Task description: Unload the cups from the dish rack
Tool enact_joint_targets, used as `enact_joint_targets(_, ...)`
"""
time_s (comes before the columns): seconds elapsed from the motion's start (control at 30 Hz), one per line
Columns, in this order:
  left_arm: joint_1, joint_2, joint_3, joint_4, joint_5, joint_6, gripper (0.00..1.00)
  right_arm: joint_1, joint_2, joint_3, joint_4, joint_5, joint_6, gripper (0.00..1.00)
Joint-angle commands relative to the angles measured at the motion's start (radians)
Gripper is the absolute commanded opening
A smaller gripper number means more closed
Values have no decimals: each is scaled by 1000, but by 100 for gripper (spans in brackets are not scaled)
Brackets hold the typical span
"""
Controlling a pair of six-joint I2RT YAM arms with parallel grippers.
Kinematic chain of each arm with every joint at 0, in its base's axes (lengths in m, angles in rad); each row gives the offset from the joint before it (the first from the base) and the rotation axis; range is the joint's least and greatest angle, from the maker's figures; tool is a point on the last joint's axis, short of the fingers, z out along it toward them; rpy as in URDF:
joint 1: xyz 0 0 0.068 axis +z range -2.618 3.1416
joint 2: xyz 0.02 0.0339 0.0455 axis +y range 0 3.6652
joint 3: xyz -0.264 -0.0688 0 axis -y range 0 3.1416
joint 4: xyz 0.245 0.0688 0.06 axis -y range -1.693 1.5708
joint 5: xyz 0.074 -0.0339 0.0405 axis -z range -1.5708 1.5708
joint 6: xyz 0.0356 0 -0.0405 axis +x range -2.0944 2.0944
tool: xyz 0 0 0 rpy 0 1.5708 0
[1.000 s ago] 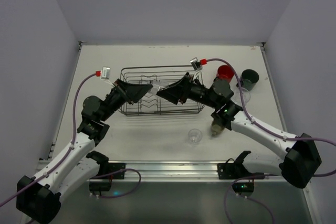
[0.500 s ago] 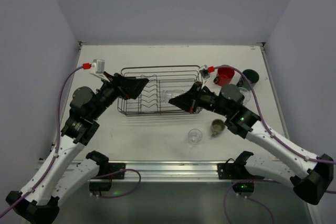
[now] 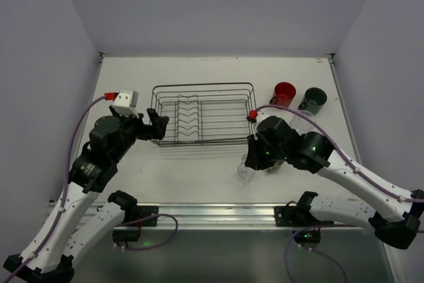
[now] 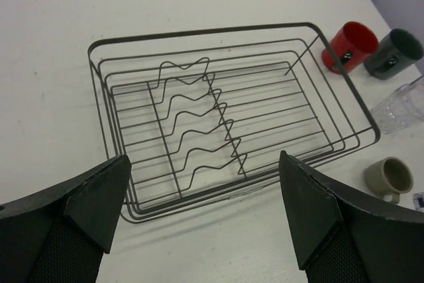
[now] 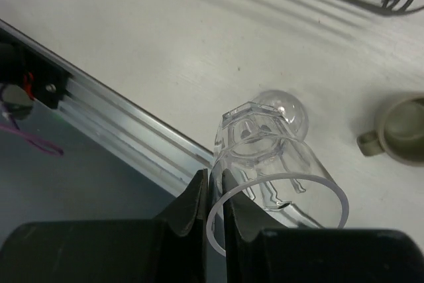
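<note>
The black wire dish rack (image 3: 202, 85) stands mid-table with no cups in it; it also shows in the left wrist view (image 4: 199, 31). My right gripper (image 3: 250, 161) (image 5: 211, 177) is shut on the rim of a clear glass (image 5: 291, 164), held tilted just above a second clear glass (image 3: 246, 173) (image 5: 283, 105) standing on the table in front of the rack. The olive-tan cup (image 5: 404, 130) (image 4: 391, 178) sits to the right of it. The red mug (image 3: 284, 93), the dark grey-green mug (image 3: 315, 99) and a third clear glass (image 4: 401, 107) stand right of the rack. My left gripper (image 3: 156, 124) (image 4: 202, 230) is open and empty at the rack's left front.
A metal rail (image 3: 212, 213) (image 5: 132, 137) runs along the table's near edge, close under the held glass. Grey walls enclose the table on three sides.
My right gripper has carried the clear glass out of the rack toward the near edge, to above the standing glass. My left arm has drawn back from the rack to its left front.
</note>
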Motion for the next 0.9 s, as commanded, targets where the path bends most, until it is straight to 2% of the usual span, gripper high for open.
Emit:
enact_joint_targets(0.0,-1,-47,-40,-37,-50,67,100,68,45,43,-207,97,16,0)
enact_joint_targets(0.23,-1,-149,-126,22,-86,61,100,110,129,23,-180,94,64,0)
enact_joint_targets(0.5,0,-160,-147,35,-57,66,100,141,264,75,-160,115,56,0)
enact_joint_targets(0.87,2,-177,-155,40,-48,64,100,145,359,83,-125,138,45,0)
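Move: The right gripper still holds a clear cup. The standing clear cup it is taken to lies about 17 cm below, some 3 cm ahead and 1 cm left of this hand. The olive mug stands roughly 10 cm to the right of that standing cup and 3 cm farther out; the dish rack's middle is about 25 cm ahead and 15 cm left of the right hand. From the empty left gripper, the standing cup is about 7 cm back, 28 cm right and 25 cm below. Lower the right gripper about 8 cm towards the standing clear cup, easing slightly back early on and slowing towards the end, and swing the fingers some 25 degrees nearer to pointing straight down so that the held cup's base lines up over the rim; keep the pinch on its wall. Draw the open left gripper a few centimetres down, left and back, then let it wait. ##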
